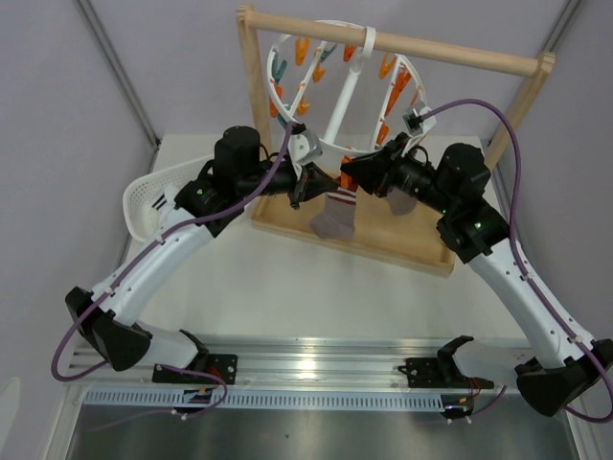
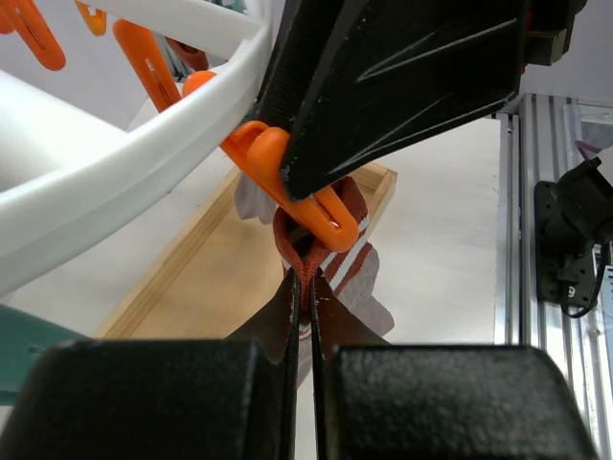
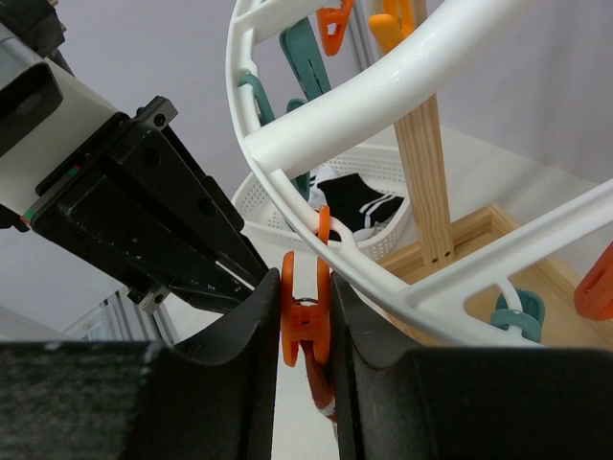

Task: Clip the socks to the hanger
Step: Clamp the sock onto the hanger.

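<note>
A taupe sock [image 1: 334,218] with a dark red-and-white striped cuff hangs under the white ring hanger [image 1: 326,96]. My left gripper [image 2: 305,284] is shut on the cuff of this sock [image 2: 352,270], holding it up into an orange clip [image 2: 299,196]. My right gripper [image 3: 306,287] is shut on that orange clip [image 3: 306,311], squeezing its handles. The clip dangles from the hanger's rim [image 3: 383,81]. Seen from above, the left gripper [image 1: 303,188] and right gripper [image 1: 351,176] meet at the ring's lower edge. The dark cuff [image 3: 324,395] shows just below the clip.
The hanger hangs from a wooden frame rack [image 1: 402,43] standing on a wooden base [image 1: 393,244]. A white mesh basket [image 1: 144,196] at the left holds black socks with white stripes [image 3: 359,203]. Other orange and teal clips [image 3: 299,48] dangle round the ring.
</note>
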Controlling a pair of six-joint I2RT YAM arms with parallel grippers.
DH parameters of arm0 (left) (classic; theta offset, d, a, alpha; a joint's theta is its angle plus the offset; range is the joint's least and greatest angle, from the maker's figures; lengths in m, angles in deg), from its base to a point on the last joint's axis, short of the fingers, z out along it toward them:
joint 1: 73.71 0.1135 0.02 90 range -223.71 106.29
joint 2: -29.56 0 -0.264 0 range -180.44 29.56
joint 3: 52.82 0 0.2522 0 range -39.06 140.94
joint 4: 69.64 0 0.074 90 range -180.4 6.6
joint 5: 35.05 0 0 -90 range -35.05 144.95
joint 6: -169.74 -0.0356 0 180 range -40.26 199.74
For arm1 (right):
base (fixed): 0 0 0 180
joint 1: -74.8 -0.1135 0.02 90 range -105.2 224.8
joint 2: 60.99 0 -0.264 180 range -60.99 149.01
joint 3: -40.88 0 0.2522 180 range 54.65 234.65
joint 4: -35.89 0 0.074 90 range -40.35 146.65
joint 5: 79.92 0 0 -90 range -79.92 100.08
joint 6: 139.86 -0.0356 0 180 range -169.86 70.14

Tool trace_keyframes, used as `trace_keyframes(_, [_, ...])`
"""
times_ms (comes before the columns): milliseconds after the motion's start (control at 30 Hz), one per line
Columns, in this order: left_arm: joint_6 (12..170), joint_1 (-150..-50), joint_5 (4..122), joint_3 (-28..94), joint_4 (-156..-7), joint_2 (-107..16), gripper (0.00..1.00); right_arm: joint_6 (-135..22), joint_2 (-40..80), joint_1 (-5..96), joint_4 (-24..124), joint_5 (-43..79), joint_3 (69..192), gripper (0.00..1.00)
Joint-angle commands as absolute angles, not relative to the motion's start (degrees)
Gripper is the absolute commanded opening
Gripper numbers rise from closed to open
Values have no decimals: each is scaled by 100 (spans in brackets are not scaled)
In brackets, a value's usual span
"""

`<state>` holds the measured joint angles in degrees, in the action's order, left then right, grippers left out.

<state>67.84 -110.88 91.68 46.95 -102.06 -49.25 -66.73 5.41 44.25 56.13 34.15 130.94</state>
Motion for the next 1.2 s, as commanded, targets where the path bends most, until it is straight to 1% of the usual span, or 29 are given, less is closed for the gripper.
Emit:
trace_keyframes(0, [6945,-11045,9433,4839,-9870,-4814,1,-6586,361,4421,5439,3662,13102,1])
trace_keyframes(300, [7191,-10975,9749,4795,-9800,-4823,1,-6577,309,4439,5290,3706,12971,1])
trace_keyframes(433, [7665,-10878,10021,4795,-9545,-4858,1,-6542,317,4430,5290,3733,12944,1])
trace_keyframes(733, [8237,-10746,9855,4900,-9369,-4954,1,-6481,282,4430,5351,3785,12927,2])
trace_keyframes(767, [8255,-10728,9872,4892,-9360,-4955,1,-6472,282,4439,5360,3785,12927,4])
trace_keyframes(833, [8264,-10728,9846,4883,-9377,-4928,1,-6454,265,4439,5404,3750,12927,11])
trace_keyframes(867, [8264,-10728,9837,4874,-9377,-4919,1,-6454,247,4439,5413,3733,12927,25])
trace_keyframes(933, [8255,-10728,9811,4839,-9386,-4911,1,-6454,203,4430,5439,3698,12918,41])
trace_keyframes(967, [8255,-10728,9785,4830,-9404,-4911,1,-6454,186,4430,5448,3689,12926,53])
trace_keyframes(1000, [8255,-10728,9793,4856,-9413,-4911,1,-6445,177,4439,5466,3680,12935,57])
trace_keyframes(1033, [8264,-10728,9793,4848,-9421,-4928,1,-6454,151,4439,5492,3662,12944,63])
trace_keyframes(1133, [8281,-10728,9723,4865,-9483,-4946,1,-6463,54,4439,5536,3601,12944,69])
trace_keyframes(1167, [8281,-10728,9705,4891,-9526,-4963,1,-6463,36,4439,5545,3557,12935,73])
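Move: The orange clip, pinched open by the right fingertips, sits about 2 cm to the right of the left hand point and 2 cm above it, level with it fore and aft; from the right hand it is 1 cm left and 1 cm lower. The sock cuff lies some 3 cm left of the right hand, 1 cm ahead and 3 cm below. From the left hand, the hanger rim passes 3 cm ahead, 2 cm right and 4 cm up; a teal clip is 6 cm ahead, 5 cm left and 2 cm up. The sock cuff, still pinched in the shut left fingers, is raised about 2 cm up into the orange clip's jaws, the left wrist turning some 10 degrees as its fingertips tilt up. The right hand holds the clip squeezed almost in place until the cuff is up, then opens its fingers wide, lets go of the clip and starts backing off about 2 cm towards its base. ##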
